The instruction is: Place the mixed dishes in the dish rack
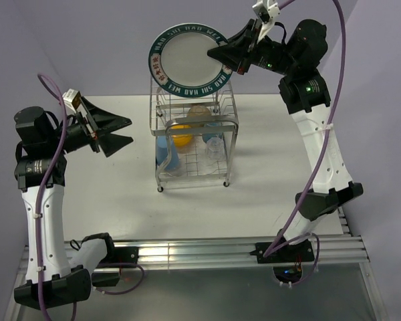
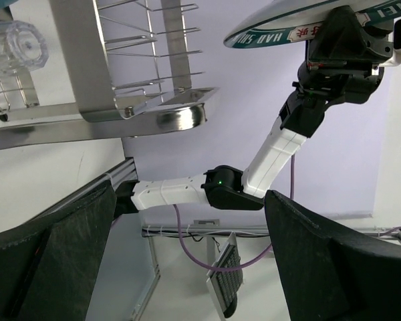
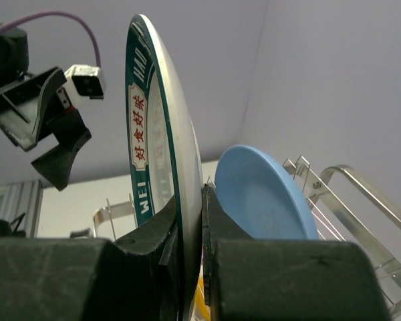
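Note:
My right gripper [image 1: 227, 57] [image 3: 202, 241] is shut on the right edge of the white plate with a green patterned rim [image 1: 187, 60] [image 3: 144, 134]. It holds the plate upright on edge above the top of the silver wire dish rack [image 1: 195, 137]. A blue plate [image 3: 264, 194] stands in the rack's upper wires just behind the held plate. Lower in the rack sit a yellow-orange bowl [image 1: 182, 136], a blue cup [image 1: 166, 154] and a clear glass [image 1: 214, 148] [image 2: 23, 43]. My left gripper [image 1: 129, 132] [image 2: 187, 267] hangs wide open and empty, left of the rack.
The rack [image 2: 140, 100] stands on small feet mid-table, with bare white tabletop [image 1: 107, 194] to its left and in front. An aluminium rail [image 1: 207, 251] runs along the near edge by the arm bases. Purple cables [image 1: 50, 167] trail from both arms.

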Available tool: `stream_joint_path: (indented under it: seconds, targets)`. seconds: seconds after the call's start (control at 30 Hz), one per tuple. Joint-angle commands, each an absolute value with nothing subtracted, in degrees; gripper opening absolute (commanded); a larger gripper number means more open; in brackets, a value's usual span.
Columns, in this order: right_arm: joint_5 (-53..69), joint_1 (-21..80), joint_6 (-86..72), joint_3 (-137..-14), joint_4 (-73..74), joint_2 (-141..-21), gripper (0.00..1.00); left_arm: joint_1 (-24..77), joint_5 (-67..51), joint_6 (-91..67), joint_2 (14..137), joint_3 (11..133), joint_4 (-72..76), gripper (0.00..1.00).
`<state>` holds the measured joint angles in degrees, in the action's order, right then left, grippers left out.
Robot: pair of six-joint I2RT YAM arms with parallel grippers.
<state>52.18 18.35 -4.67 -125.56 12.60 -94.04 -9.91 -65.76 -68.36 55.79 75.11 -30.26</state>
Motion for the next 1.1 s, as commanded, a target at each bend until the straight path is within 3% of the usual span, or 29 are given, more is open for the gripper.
stream_joint_path:
  seconds: [0.0,0.47,1.07]
  targets:
    - [56.8,16.2,-1.6,-129.6,12.7,-95.4,0.0,-9.9,-65.8,-64.3,56.0,75.8,-33.6,0.99]
    - [59.2,14.7,1.9,-120.6,14.0,-96.0,0.0,-10.3,-65.1,-60.0,57.2,76.6,-40.0,0.99]
    - [50.3,19.3,11.4,-112.6,21.3,-93.2,0.0,-10.2,-65.6,-58.9,56.8,75.0,-41.0,0.99]
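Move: Above the front of the rack's upper tier, the right hand still holds the white plate by its right edge. The slot for it lies about 10 cm left, 4 cm ahead and 14 cm below; the blue plate stands some 6 cm beyond that slot, and the rack's front rail about 8 cm back, 9 cm left and 22 cm below the hand. From the idle left hand the slot is roughly 16 cm ahead and 21 cm right, about level. Lowering the white plate about 11 cm, the right hand first eases forward some 4 cm, then sinks mostly straight down in front of the blue plate and slows to a stop. Its fingers tip down about 10 degrees, the plate's top leans forward as much, and the pinch on the right rim holds. The open left hand sinks about 3 cm, well clear. ##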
